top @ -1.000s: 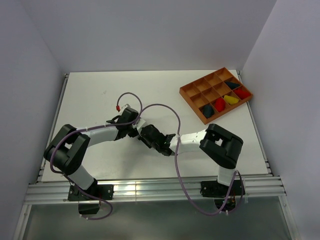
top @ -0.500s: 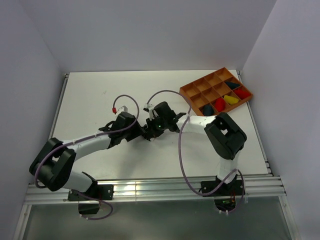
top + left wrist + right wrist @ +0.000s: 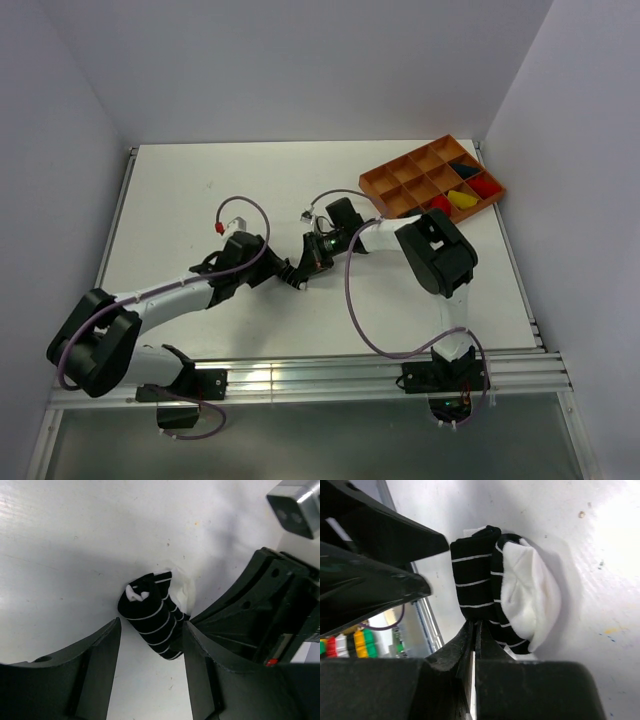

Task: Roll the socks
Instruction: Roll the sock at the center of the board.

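A black-and-white striped sock (image 3: pixel 152 616) with a white toe (image 3: pixel 530 597) lies rolled up on the white table. My right gripper (image 3: pixel 475 626) is shut, its tips pinching the edge of the striped sock (image 3: pixel 472 587). My left gripper (image 3: pixel 150 635) is open; its two fingers (image 3: pixel 102 645) stand on either side of the roll's near end and do not squeeze it. In the top view the left gripper (image 3: pixel 292 272) and right gripper (image 3: pixel 308 262) meet tip to tip at mid-table, with the sock showing between them.
An orange compartment tray (image 3: pixel 372 183) sits at the back right. It holds rolled bundles: red (image 3: pixel 440 204), yellow (image 3: pixel 461 198), red (image 3: pixel 484 185) and dark navy (image 3: pixel 463 169). My right arm's elbow (image 3: pixel 430 250) overlaps the tray's near corner. Grey walls enclose the table.
The left gripper has opened. Both grippers stayed at mid-table, and the right forearm swung back toward the tray.
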Controlling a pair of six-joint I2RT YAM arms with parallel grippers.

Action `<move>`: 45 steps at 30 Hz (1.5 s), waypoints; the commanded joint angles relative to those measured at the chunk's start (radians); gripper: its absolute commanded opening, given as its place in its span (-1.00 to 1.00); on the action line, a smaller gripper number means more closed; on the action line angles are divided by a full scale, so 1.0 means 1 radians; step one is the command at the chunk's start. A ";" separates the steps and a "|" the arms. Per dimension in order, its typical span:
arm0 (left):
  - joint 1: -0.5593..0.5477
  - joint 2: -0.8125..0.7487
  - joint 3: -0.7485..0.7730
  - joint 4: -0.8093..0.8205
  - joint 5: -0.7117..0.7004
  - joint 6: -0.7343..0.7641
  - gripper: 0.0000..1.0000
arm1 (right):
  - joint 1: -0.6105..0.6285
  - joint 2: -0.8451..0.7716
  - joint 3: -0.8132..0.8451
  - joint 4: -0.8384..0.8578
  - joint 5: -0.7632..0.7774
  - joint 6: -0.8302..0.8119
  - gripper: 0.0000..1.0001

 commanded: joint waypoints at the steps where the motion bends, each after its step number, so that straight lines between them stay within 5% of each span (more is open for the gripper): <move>1: 0.000 0.048 0.007 0.061 0.020 -0.031 0.13 | -0.016 0.035 0.033 -0.014 -0.043 0.032 -1.00; 18: -0.001 0.251 0.062 0.078 0.028 -0.042 -0.08 | -0.073 0.127 -0.033 0.112 -0.012 0.155 -1.00; 22: 0.000 0.277 0.078 0.046 0.026 -0.038 -0.38 | -0.071 0.087 -0.061 0.107 0.041 0.120 -1.00; 23: 0.000 0.280 0.082 0.039 0.026 -0.036 -0.69 | -0.070 0.069 -0.070 0.109 0.058 0.112 -0.96; 25: -0.001 0.278 0.093 0.016 0.026 -0.028 -0.85 | -0.068 0.000 -0.093 0.100 0.100 0.075 -0.78; 35: -0.006 0.277 0.163 -0.123 0.005 0.030 -0.99 | 0.056 -0.312 -0.194 0.107 0.486 -0.098 -0.13; 39: -0.009 0.283 0.199 -0.162 0.004 0.050 -0.99 | 0.173 -0.393 -0.229 0.127 0.771 -0.204 -0.01; 45: -0.012 0.289 0.220 -0.171 0.014 0.059 -0.99 | 0.306 -0.396 -0.248 0.170 0.939 -0.293 0.02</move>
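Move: For the left hand, the half-rolled black-and-white striped sock lies about 2 cm ahead, 3 cm to its right and 4 cm below. The right gripper, shut at the sock's right end, is about 1 cm ahead of the left hand, 5 cm to its right and 3 cm lower. From the right hand the sock's middle is roughly 2 cm to the left, 1 cm ahead and 1 cm below. The left hand first drops about 3.5 cm, half open, over the rolled end of the sock, then slides 2 to 3 cm forward and to the right and shuts its fingers to pinch the roll, keeping that grip while the wrist tips slightly. The right hand keeps its closed fingers on the sock and creeps a little forward until the left has shut, then opens to about half, comes free and rises some 4.5 cm, veering right then back left and rolling its top back about 45 degrees, to hover open by the sock. ##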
